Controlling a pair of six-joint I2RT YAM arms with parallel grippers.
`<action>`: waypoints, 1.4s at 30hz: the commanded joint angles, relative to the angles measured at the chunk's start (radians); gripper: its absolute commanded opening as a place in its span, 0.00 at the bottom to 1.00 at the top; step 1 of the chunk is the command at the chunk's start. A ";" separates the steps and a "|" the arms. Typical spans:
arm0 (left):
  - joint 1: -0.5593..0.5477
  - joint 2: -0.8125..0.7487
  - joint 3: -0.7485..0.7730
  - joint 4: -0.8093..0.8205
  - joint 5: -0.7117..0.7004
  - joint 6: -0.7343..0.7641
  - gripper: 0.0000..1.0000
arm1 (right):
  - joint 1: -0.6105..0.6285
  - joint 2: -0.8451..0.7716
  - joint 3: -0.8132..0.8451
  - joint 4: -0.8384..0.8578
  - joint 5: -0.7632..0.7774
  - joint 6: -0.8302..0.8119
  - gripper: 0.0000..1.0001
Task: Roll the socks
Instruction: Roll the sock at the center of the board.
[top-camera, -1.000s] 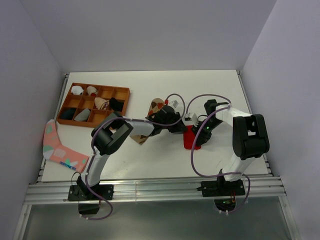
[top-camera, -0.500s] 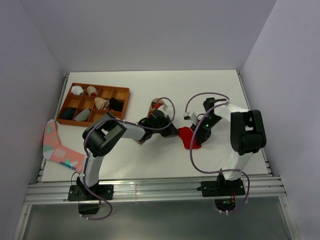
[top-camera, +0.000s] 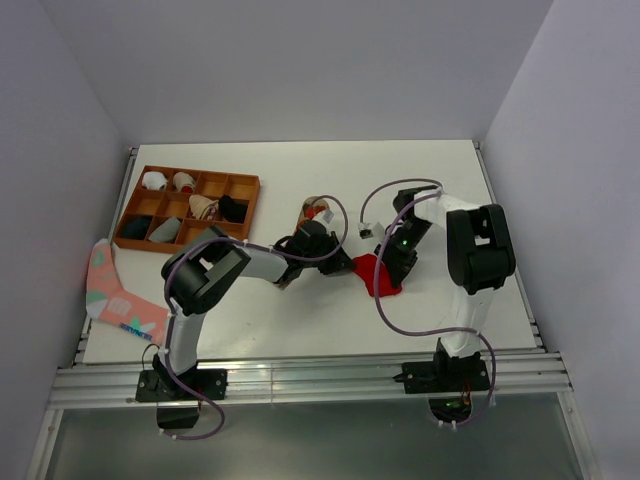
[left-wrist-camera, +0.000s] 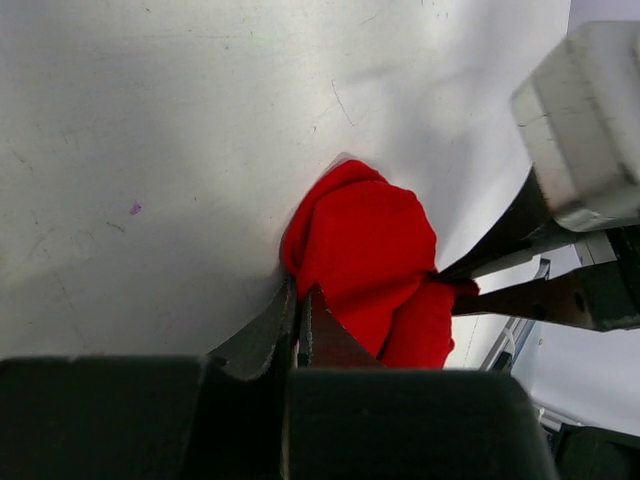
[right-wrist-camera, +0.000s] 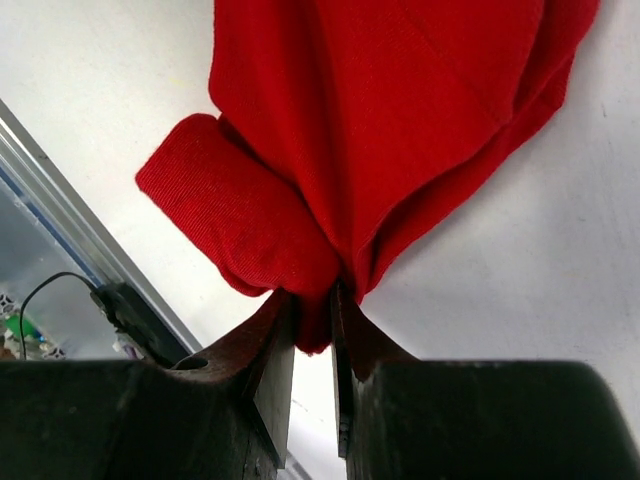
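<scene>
The red sock lies bunched on the white table between my two grippers. My left gripper is shut at its left edge; in the left wrist view the joined tips pinch the rim of the red sock. From the opposite side my right gripper is shut on a gathered fold; the right wrist view shows the red sock squeezed between its jaws. The tan argyle sock lies behind the left arm, mostly hidden by it.
A wooden compartment tray with several rolled socks stands at the back left. A pink sock hangs over the table's left edge. Purple cables loop above both wrists. Side walls stand close on the left and right.
My left gripper has moved sideways onto the red sock's edge and shut there. The right gripper has turned slightly in place, keeping hold of its fold.
</scene>
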 joint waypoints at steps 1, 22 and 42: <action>0.006 0.027 -0.003 -0.060 -0.071 0.079 0.01 | 0.030 0.077 -0.001 0.107 0.153 0.008 0.08; -0.076 -0.161 -0.150 0.196 -0.115 0.372 0.37 | 0.059 0.148 0.082 0.060 0.191 0.066 0.09; -0.199 -0.109 0.011 0.120 -0.006 0.648 0.47 | 0.060 0.180 0.125 0.018 0.181 0.077 0.08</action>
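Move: Pinched in the left fingers is one corner of the red sock, whose middle lies about 7 cm to this hand's right and 3 cm back, roughly 1 cm lower. The argyle sock is some 12 cm left and 5 cm ahead, about 2 cm lower. From the right hand, which grips the other end of the red sock, the red sock's middle is some 7 cm left and 2 cm ahead, about level. Opening to about half, the left fingers let go of the red sock's corner almost in place, then the hand swings back about 6 cm, rising as much and edging right towards the end in the right fingers. It rolls some 40 degrees clockwise, as seen from behind the hand. The right hand stays put and keeps its pinch, tilting only slightly. ##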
